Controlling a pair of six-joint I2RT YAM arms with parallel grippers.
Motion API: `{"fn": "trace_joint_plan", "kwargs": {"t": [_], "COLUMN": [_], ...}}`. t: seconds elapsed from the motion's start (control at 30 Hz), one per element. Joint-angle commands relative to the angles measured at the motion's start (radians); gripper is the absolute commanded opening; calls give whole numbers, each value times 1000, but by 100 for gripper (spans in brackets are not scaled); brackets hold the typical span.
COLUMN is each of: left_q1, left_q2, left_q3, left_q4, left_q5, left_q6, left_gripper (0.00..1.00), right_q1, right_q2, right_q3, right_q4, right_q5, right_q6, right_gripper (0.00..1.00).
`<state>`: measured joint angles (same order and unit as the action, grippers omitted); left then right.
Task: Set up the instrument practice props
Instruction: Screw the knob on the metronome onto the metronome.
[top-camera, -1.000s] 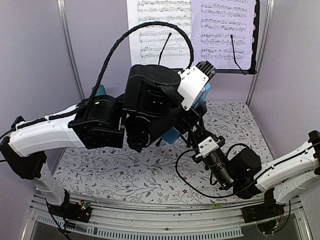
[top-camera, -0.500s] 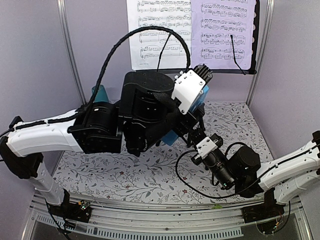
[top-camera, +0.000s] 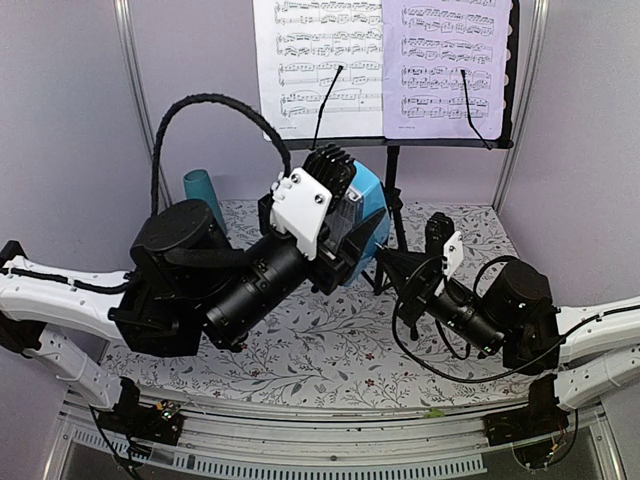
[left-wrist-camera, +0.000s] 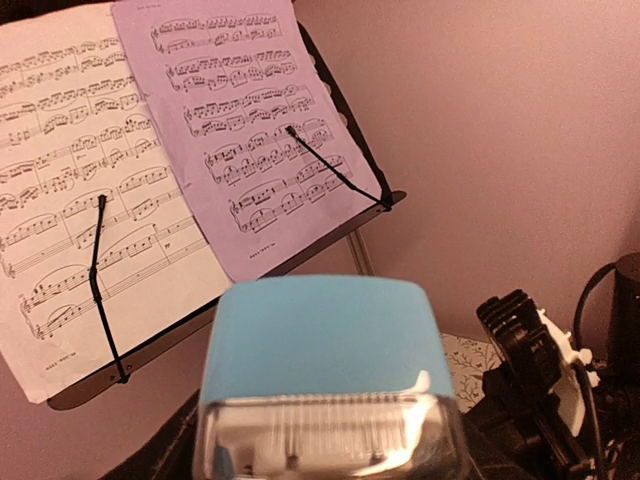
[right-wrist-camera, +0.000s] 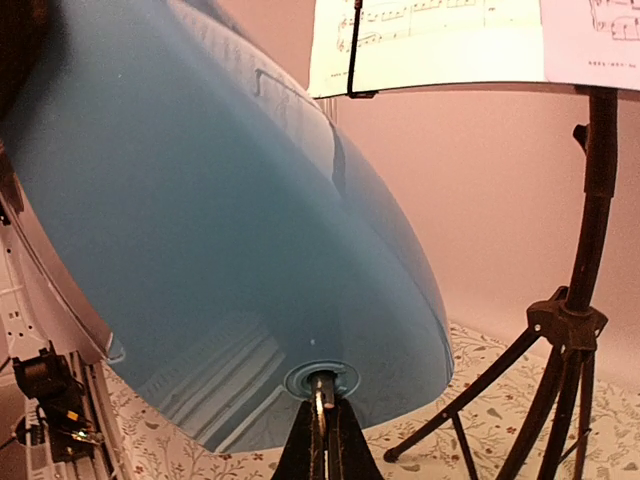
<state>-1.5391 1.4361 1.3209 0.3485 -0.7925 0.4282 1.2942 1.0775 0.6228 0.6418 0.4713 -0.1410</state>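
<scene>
The blue metronome (top-camera: 368, 212) hangs tilted above the table's middle, with my left gripper (top-camera: 348, 238) shut on it. In the left wrist view the metronome (left-wrist-camera: 320, 340) fills the space between my left gripper's (left-wrist-camera: 325, 445) fingers. My right gripper (top-camera: 386, 262) reaches in from the right. It (right-wrist-camera: 320, 405) is shut on a small metal key (right-wrist-camera: 320, 384) set in the metronome's side (right-wrist-camera: 220, 240). Behind, the black music stand (top-camera: 400, 143) holds a white page (top-camera: 320, 60) and a lavender page (top-camera: 450, 60) under thin black clips.
A tall teal cup (top-camera: 200, 188) stands at the back left on the floral mat (top-camera: 330, 345). The stand's tripod legs (right-wrist-camera: 560, 360) spread just right of the metronome. Grey walls close in the back and sides.
My left arm has moved slightly left, and the metronome it holds is now tilted. My right gripper has risen to the metronome's side and closed on the key.
</scene>
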Motion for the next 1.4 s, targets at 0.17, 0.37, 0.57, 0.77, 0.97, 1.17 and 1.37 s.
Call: {"fn": "trace_joint_plan", "kwargs": {"t": [0.17, 0.37, 0.57, 0.77, 0.97, 1.17, 1.37], "left_q1": [-34, -34, -35, -34, -34, -33, -33], "left_q2": [-93, -115, -138, -160, -166, -167, -166], "left_q3": [-215, -322, -386, -444, -480, -520, -565], "left_q4": [455, 588, 662, 742, 789, 851, 927], "left_q5": [156, 229, 300, 356, 385, 415, 453], "left_q6": [165, 218, 248, 284, 304, 335, 357], "left_gripper": [0, 0, 0, 0, 0, 0, 0], "right_q1": [-18, -43, -76, -103, -111, -119, -119], "right_q2": [-30, -39, -26, 0, 44, 110, 162], "right_q3": [108, 131, 133, 82, 52, 15, 6], "right_q4": [2, 19, 74, 213, 348, 498, 608], "right_q5": [-204, -278, -388, -439, -449, -433, -400], "right_q6": [488, 683, 884, 1127, 1347, 1560, 1702], "right_gripper": [0, 0, 0, 0, 0, 0, 0]}}
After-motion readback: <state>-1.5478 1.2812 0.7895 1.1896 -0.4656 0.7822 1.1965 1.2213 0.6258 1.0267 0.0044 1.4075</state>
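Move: The right hand already has the knob pinched in its fingertips, with the socket in the metronome's side roughly 1 cm ahead and 2 cm to the left of it, at about its height. The metronome's middle is some 3 cm ahead, 5 cm left and 3 cm above the right hand; the music stand's post is about 20 cm ahead and 6 cm right. From the left hand, which holds the metronome, the socket is about 1 cm ahead, 7 cm right and 2 cm lower. Still pinching the knob at the metronome's socket, the right hand rolls about 90 degrees clockwise as seen along its fingers, screwing, while shifting up, left and back a few centimetres each. The left hand keeps its grip on the metronome and carries it left and back, about 6 and 5 cm, tipping its fingers up some 25 degrees. ##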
